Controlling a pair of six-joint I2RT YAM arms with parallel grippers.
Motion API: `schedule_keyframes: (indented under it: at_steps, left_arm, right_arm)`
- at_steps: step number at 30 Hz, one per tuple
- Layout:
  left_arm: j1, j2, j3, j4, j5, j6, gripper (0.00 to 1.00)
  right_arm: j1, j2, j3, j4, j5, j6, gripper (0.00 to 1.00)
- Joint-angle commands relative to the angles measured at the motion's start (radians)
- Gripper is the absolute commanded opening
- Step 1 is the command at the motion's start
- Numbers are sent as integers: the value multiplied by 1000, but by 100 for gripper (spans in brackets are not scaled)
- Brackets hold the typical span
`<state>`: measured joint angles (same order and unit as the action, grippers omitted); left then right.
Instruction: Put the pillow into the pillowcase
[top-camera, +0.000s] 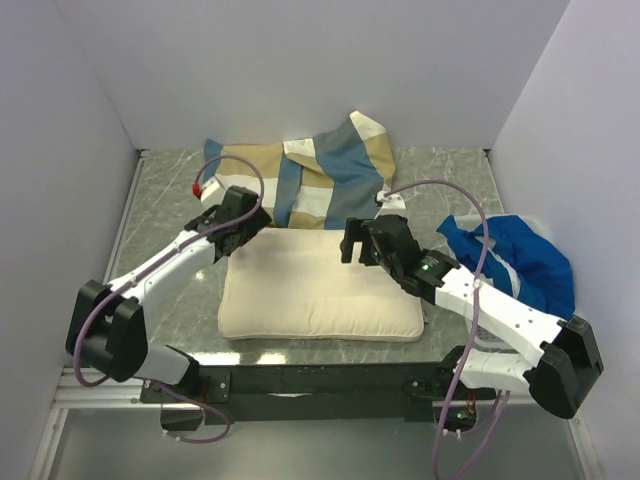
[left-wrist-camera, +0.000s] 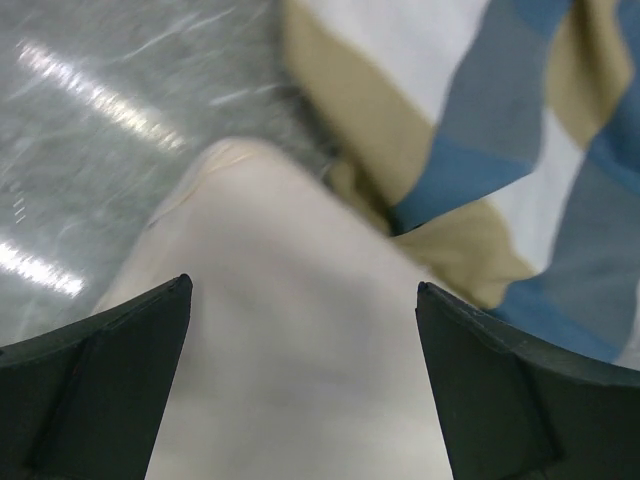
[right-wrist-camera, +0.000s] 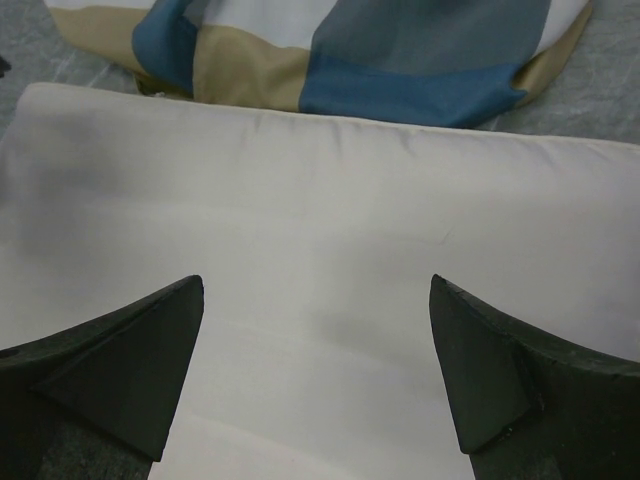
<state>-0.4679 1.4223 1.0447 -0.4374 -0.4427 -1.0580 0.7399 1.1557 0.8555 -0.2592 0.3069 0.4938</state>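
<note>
The cream pillow (top-camera: 318, 288) lies flat on the table in front of the arms. Behind it, crumpled against the back wall, is the pillowcase (top-camera: 315, 180) in tan, slate-blue and white blocks; its near edge touches the pillow's far edge. My left gripper (top-camera: 245, 232) hovers open over the pillow's far left corner (left-wrist-camera: 290, 340), with the pillowcase (left-wrist-camera: 480, 130) just beyond. Open too, my right gripper (top-camera: 352, 243) hangs over the pillow's far right part (right-wrist-camera: 320, 260), the pillowcase (right-wrist-camera: 340, 50) ahead of it. Nothing is between either pair of fingers.
A bright blue cloth with white stripes (top-camera: 520, 258) is bunched at the right, under the right arm's cable. White walls enclose the grey marbled table (top-camera: 170, 210) on three sides. The arms' black mounting rail (top-camera: 320, 385) runs along the near edge.
</note>
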Motion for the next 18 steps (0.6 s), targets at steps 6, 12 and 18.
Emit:
schedule_keyframes:
  at_steps: [6,12,18]
  left_arm:
    - [-2,-391,-304,-6,-7,53,99]
    - [-107,-400,-330,26,-5,90,99]
    - [-256,-168,-266,-46,-172,-45,99]
  right_arm:
    - [-120,-54,-88,-64,107,11,100]
    - [-319,-117,-211,-12,-67,45,100]
    - [-329,-54,-262,24,-75,75,100]
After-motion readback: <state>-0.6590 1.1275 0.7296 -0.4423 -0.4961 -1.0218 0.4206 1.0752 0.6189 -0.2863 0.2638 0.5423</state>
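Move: The pillow lies flat below both hands. Its middle is some 14 cm back and 15 cm right of the left hand, about 12 cm below it; its left edge's midpoint is 14 cm back, 9 cm left. From the right hand the middle is about 9 cm back, 7 cm left and 15 cm below, the right edge's midpoint 9 cm back, 17 cm right. The striped pillowcase is centred roughly 20 cm ahead and 13 cm left of the right hand. Above the pillow's right part the right hand swings right towards the right edge, about 12 cm, sinking 8 cm as it turns some 20 degrees clockwise and tips down. The left hand draws back about 9 cm over the left part, bowing left and returning, and ends 3 cm lower, turned slightly clockwise. Both grippers stay wide open; no touch can be seen. ##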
